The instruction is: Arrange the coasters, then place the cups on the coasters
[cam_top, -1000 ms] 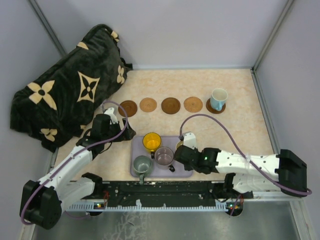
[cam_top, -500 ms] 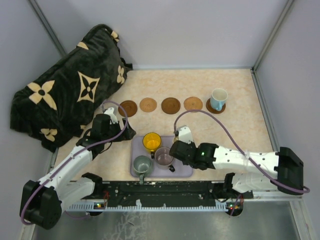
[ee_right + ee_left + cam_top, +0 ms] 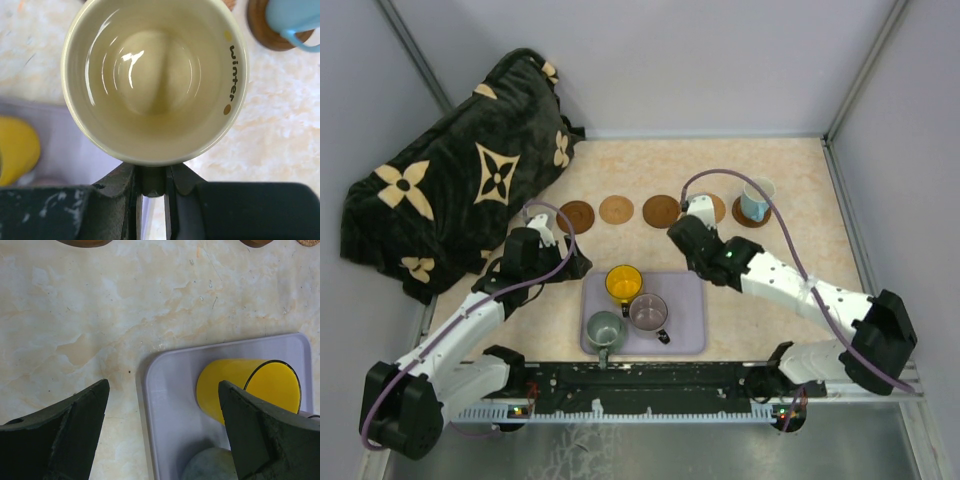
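Note:
Several coasters lie in a row across the table: dark (image 3: 577, 215), tan (image 3: 616, 210), dark (image 3: 661, 211), tan (image 3: 710, 207), and a dark one (image 3: 263, 31) under the light blue cup (image 3: 757, 198). My right gripper (image 3: 152, 182) is shut on the handle of the cream-yellow cup (image 3: 152, 80), held upright near the tan coaster beside the blue cup. The yellow-orange cup (image 3: 623, 283), mauve-grey cup (image 3: 648, 312) and grey-green cup (image 3: 604, 328) stand on the lavender tray (image 3: 688, 320). My left gripper (image 3: 162, 390) hangs open over the tray's left corner, next to the yellow-orange cup (image 3: 240, 390).
A dark blanket with tan flower shapes (image 3: 460, 170) is heaped at the back left. Grey walls close the table at the back and both sides. The right arm (image 3: 790, 285) stretches diagonally over the table right of the tray.
The right arm has lifted the cream-yellow cup off the tray's right side and carried it away toward the coaster row. The left arm has not moved.

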Controlling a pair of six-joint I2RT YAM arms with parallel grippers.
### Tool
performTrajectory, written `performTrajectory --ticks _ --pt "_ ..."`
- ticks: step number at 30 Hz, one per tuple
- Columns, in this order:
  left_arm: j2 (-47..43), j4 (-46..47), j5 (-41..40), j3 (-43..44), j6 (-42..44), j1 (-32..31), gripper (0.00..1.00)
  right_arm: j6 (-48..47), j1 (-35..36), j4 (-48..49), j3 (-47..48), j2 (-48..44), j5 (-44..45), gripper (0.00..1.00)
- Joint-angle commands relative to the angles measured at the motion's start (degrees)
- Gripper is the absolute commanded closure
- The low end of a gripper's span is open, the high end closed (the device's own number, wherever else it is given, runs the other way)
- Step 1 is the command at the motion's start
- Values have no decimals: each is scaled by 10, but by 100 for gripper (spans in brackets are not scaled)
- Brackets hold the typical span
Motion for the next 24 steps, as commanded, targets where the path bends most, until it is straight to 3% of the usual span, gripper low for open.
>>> performTrajectory --ticks 1,11,24 --pt "-3 13 3 3 1 -3 4 -62 -92 104 59 25 -40 100" --pt "15 18 -1 11 4 -3 4 -106 -227 161 151 166 -102 100" --pt "52 33 2 20 9 -2 4 -121 -282 230 187 273 -110 100"
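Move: The right hand holds the cream cup upright by its handle. The free light coaster it is bound for lies about 23 cm ahead, 5 cm to the right and 15 cm below. On either side of that coaster, level with it, are a dark coaster some 11 cm to its left and the blue cup some 11 cm to its right. The yellow cup is 17 cm left of the hand, 1 cm ahead and 11 cm lower. From the left hand, the light coaster is roughly 22 cm ahead, 32 cm right and 10 cm below. Forward in a quick sweep that eases off towards the end, the right hand carries the cream cup about 17 cm out from the tray towards the light coaster, drifting some 5 cm right. It begins sinking gently on the way and turns some 10 degrees clockwise, the shut fingers keeping their pinch on the handle. ##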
